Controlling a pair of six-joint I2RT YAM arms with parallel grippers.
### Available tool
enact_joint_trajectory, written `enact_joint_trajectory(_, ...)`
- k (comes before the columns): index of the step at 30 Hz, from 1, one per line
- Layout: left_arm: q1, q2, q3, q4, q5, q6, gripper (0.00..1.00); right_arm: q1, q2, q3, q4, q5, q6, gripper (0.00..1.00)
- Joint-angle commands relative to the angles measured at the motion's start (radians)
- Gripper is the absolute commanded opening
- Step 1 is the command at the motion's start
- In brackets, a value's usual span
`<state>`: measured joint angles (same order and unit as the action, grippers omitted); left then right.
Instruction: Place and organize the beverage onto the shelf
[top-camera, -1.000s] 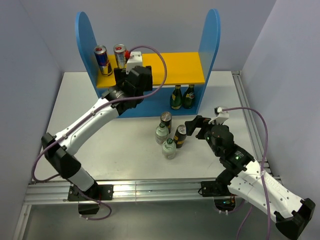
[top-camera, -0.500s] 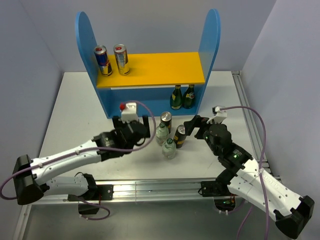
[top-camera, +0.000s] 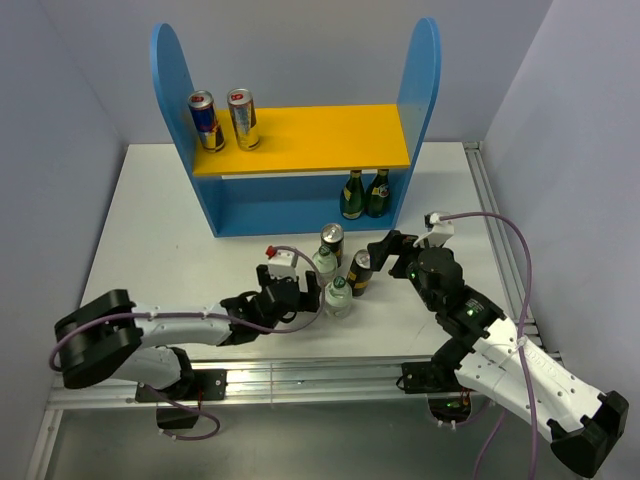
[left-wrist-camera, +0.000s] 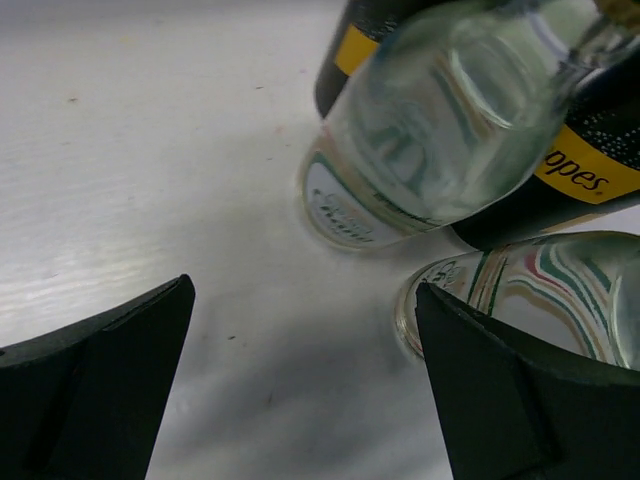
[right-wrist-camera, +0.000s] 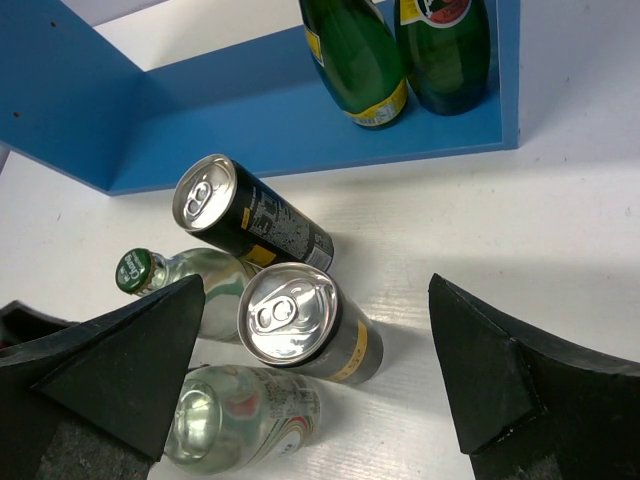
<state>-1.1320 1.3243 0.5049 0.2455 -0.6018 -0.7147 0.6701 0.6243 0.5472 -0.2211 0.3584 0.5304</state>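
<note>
The shelf (top-camera: 310, 135) stands at the back; a blue-and-silver can (top-camera: 204, 120) and a gold can (top-camera: 241, 118) stand at the left of its yellow board. On the table stand two black-and-gold cans (top-camera: 332, 241) (top-camera: 360, 272) and two clear bottles (top-camera: 323, 266) (top-camera: 338, 297). My left gripper (top-camera: 304, 300) lies low and open just left of the nearer bottle (left-wrist-camera: 530, 290), with only bare table between its fingers. My right gripper (top-camera: 392, 252) hangs open over the nearer black-and-gold can (right-wrist-camera: 300, 320), touching nothing.
Two dark green bottles (top-camera: 352, 195) (top-camera: 378, 193) stand at the right of the shelf's lower level. A metal rail (top-camera: 300, 375) runs along the table's front edge and another (top-camera: 495, 230) along its right side. Grey walls close in on both sides.
My left arm left the gold can on the upper board, swung down and now lies low by the clear bottles. The right arm has barely moved.
</note>
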Motion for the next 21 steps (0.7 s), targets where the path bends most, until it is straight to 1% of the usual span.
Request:
enact_joint_trajectory(1,-0.003,0.090,0.046,0.231,0.083,0.057,0.99,0.005,-0.003,-0.009,0.034,0.025,-0.003,1.00)
enact_joint_trajectory(4,-0.003,0.151,0.078,0.267,0.099,0.064,0.99,0.005,-0.003,-0.010,0.037,0.025,-0.001,1.00)
enact_joint_trajectory(10,-0.002,0.216,0.136,0.287,0.096,0.098,0.99,0.005,0.002,-0.023,0.052,0.019,-0.001,1.00)
enact_joint_trajectory(16,-0.003,0.291,0.214,0.285,0.056,0.139,0.99,0.005,0.014,-0.023,0.058,0.014,-0.001,1.00)
enact_joint_trajectory(21,0.011,0.334,0.251,0.281,0.011,0.147,0.99,0.005,0.005,-0.027,0.057,0.014,-0.001,1.00)
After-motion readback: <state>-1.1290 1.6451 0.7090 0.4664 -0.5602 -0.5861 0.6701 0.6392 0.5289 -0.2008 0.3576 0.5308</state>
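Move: The clear bottle standing farther from the robot is about 8 cm to the left hand's right and 5 cm ahead, its middle a little above the fingers. The second clear bottle stands roughly 11 cm right of the hand and 3 cm back; the far black can is 11 cm ahead and 10 cm right, the near black can 4 cm ahead and 16 cm right. From the idle right hand, the farther bottle is some 12 cm left, 2 cm ahead and 10 cm below. The farther clear bottle comes between the left hand's open fingers as that hand sweeps about 7 cm right, easing forward some 3 cm mostly later on, and turning about 5 degrees clockwise. The outside of its right finger pushes the second clear bottle along to the right. The fingers stay wide open. ##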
